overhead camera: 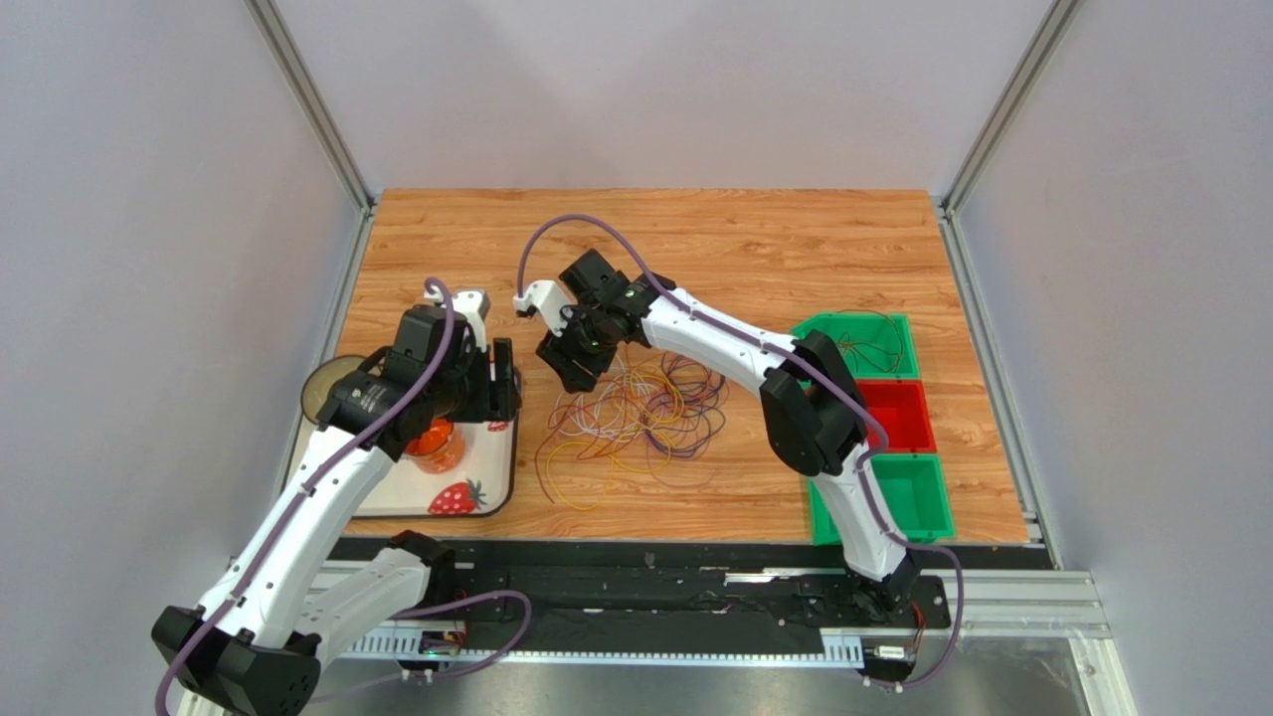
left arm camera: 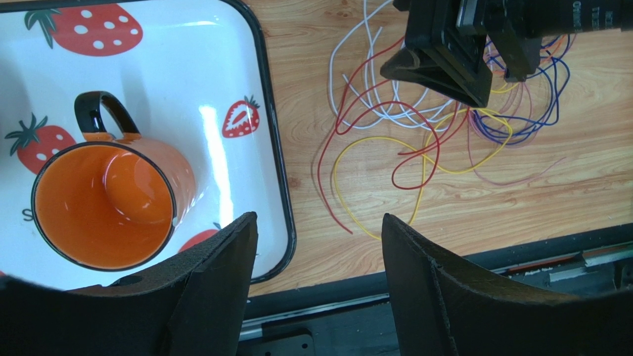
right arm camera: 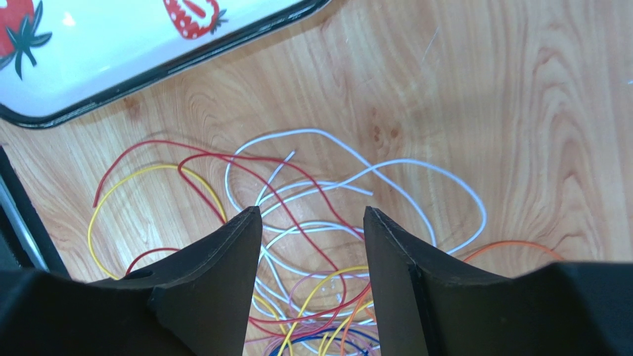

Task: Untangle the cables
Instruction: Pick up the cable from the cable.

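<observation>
The cables (overhead camera: 635, 415) lie in a loose tangle of red, yellow, white, purple, blue and orange strands on the wooden table. My right gripper (overhead camera: 577, 358) hovers over the tangle's left far edge. In the right wrist view its jaws (right arm camera: 312, 215) are open, the cables (right arm camera: 319, 230) lying on the wood beneath the gap, none pinched. My left gripper (overhead camera: 501, 391) stands open beside the tray's right edge, left of the tangle. The left wrist view shows it (left arm camera: 319, 222) empty, with the cables (left arm camera: 438, 126) farther off under the right gripper (left arm camera: 453, 59).
A strawberry-print tray (overhead camera: 392, 500) at the left carries an orange mug (overhead camera: 434, 442), also seen as mug (left arm camera: 104, 200) on the tray (left arm camera: 276, 148). Two green bins (overhead camera: 859, 331) (overhead camera: 915, 500) and a red bin (overhead camera: 897, 418) stand at the right; the far green one holds some wires.
</observation>
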Robot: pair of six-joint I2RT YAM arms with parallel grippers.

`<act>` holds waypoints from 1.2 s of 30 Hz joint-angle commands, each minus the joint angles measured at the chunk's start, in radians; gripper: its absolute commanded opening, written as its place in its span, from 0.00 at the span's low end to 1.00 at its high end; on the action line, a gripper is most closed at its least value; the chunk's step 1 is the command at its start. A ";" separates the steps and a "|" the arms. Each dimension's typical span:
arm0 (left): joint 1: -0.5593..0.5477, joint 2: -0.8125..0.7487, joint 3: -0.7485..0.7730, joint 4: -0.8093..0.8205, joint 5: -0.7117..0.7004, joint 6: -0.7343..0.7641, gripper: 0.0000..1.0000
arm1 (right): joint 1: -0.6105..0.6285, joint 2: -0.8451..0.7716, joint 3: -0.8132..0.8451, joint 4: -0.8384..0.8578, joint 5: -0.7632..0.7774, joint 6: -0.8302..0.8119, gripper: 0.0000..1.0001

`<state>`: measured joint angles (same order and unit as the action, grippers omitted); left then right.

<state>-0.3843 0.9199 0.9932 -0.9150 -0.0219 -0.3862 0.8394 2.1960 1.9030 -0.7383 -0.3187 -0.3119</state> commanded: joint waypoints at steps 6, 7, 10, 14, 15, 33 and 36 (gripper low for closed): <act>0.007 0.008 -0.001 0.025 0.013 0.020 0.70 | -0.040 0.090 0.102 -0.015 -0.045 -0.015 0.59; 0.007 0.011 -0.001 0.025 0.014 0.018 0.70 | -0.042 0.096 0.103 -0.019 -0.046 -0.015 0.59; 0.007 0.013 -0.001 0.025 0.011 0.020 0.70 | -0.045 0.091 0.090 -0.032 -0.054 -0.015 0.59; 0.007 0.014 -0.001 0.025 0.013 0.020 0.70 | -0.049 0.059 0.048 -0.038 -0.077 -0.013 0.59; 0.007 0.016 -0.001 0.025 0.011 0.020 0.70 | -0.051 0.051 0.041 -0.038 -0.092 -0.012 0.59; 0.007 0.004 -0.001 0.025 0.014 0.020 0.70 | -0.039 -0.019 -0.073 -0.067 -0.143 0.005 0.59; 0.007 0.000 -0.001 0.025 0.013 0.018 0.70 | -0.023 -0.004 -0.073 -0.061 -0.125 0.011 0.59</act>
<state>-0.3840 0.9348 0.9928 -0.9150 -0.0158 -0.3859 0.7898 2.2307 1.8351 -0.8181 -0.4561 -0.3107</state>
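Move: The red cable's crossing strands lie about 3 cm back, 3 cm right and 7 cm below the right fingertips. The white cable coils around there, its middle about 1 cm back and 4 cm right of the hand; the yellow loop lies some 12 cm straight back, and the blue cable about 4 cm back and 15 cm right. From the idle left hand, the red strands are roughly 5 cm ahead, 13 cm right and 17 cm down. Ease the open right gripper forward about 2 cm, already sinking, then draw it back some 4 cm and to the right while lowering it down to the red strands where they cross the white coil. Swing the fingertips back towards the base by around 10 degrees, and keep the fingers open, astride the red cable. ##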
